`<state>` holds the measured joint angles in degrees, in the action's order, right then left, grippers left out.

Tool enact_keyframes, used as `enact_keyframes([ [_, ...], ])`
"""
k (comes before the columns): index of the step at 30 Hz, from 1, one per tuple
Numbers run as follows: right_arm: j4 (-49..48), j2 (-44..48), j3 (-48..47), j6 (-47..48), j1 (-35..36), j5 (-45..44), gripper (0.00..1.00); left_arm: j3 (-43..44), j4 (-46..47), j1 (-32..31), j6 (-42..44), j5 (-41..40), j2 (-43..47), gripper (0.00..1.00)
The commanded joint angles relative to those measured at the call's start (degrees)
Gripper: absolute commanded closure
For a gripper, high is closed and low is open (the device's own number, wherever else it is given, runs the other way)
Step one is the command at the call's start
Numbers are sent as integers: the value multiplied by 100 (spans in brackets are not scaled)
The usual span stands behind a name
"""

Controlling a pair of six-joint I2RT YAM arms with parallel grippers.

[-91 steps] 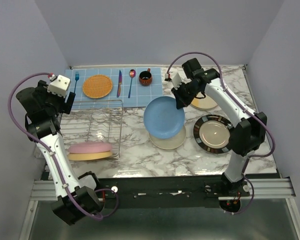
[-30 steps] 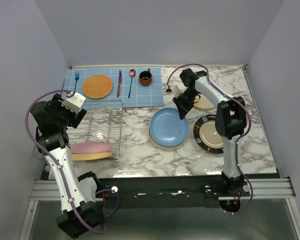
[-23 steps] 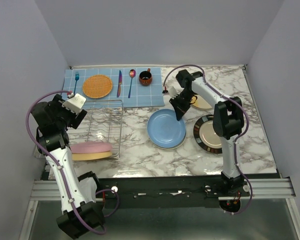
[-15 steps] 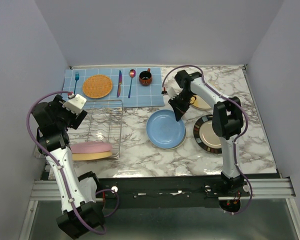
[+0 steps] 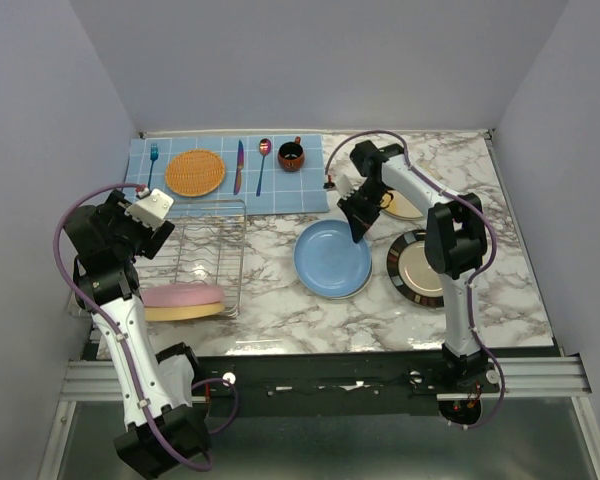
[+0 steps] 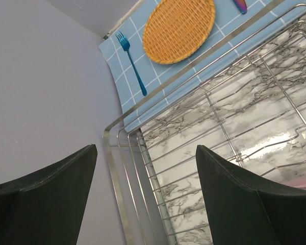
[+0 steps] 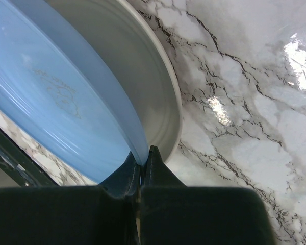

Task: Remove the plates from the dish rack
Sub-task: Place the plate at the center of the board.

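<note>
My right gripper (image 5: 357, 232) (image 7: 143, 158) is shut on the far rim of a blue plate (image 5: 332, 258) (image 7: 56, 102). The plate lies slightly tilted on a cream plate (image 7: 148, 76) in the middle of the table. A black-rimmed beige plate (image 5: 425, 268) lies to its right, and another plate (image 5: 412, 207) shows behind the right arm. The dish rack (image 5: 205, 250) (image 6: 110, 163) stands at the left. At its near end a pink plate (image 5: 180, 295) and a yellow-orange plate (image 5: 175, 313) stand on edge side by side. My left gripper (image 5: 152, 228) (image 6: 145, 204) hangs open above the rack's far left corner, holding nothing.
A blue checked placemat (image 5: 310, 195) (image 6: 158, 87) lies behind the rack. On it are a fork (image 5: 152, 160) (image 6: 131, 61), a woven orange disc (image 5: 194, 172) (image 6: 178, 25), a knife (image 5: 239, 165), a spoon (image 5: 264, 160) and a dark red cup (image 5: 291, 155). Walls close in left, right and behind.
The right gripper has brought the blue plate down from a raised tilt onto the cream plate and nudged it left. The left arm came closer to the rack, then held still.
</note>
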<state>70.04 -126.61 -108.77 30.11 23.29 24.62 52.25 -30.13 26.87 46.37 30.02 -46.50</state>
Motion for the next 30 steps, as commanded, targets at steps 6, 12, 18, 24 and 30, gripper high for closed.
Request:
enact_keyframes([
  [6, 36, 233, 348, 127, 18, -265, 99, -101, 33, -33, 57, -67, 141, 13],
  [12, 53, 215, 304, 136, 18, -291, 99, -48, 42, -33, 30, -58, 132, 13],
  [18, 89, 110, 128, 83, 18, -361, 80, -39, 25, -33, 83, -93, 115, 13],
  [24, 19, 75, 67, -14, 18, -537, 51, -74, 25, -33, 100, -93, 124, 13],
  [30, 36, 92, 14, -75, 18, -529, 47, -110, 33, -33, 92, -93, 132, 13],
])
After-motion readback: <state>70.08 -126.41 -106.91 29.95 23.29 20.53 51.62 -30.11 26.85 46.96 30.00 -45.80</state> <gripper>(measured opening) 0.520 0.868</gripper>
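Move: The right hand holds the blue plate by its rim just above the pale plate at the board's centre, whose middle lies about 6 cm to its left, 5 cm back and 3 cm below. The plate with the striped rim is some 16 cm to the right and 6 cm back; the yellow-and-cream plate is about 15 cm ahead and 13 cm to the right. From the left hand, the pale plate lies roughly 42 cm right, 5 cm back and 20 cm below. Down, back and to its right by a bit over 1 cm each, the right hand lowers the still-pinched blue plate onto the pale one, tipping very slightly, and pauses there. Its fingers then open to about half and let go of the rim, staying astride it while the hand eases about 1 cm forward with only a slight rise. ##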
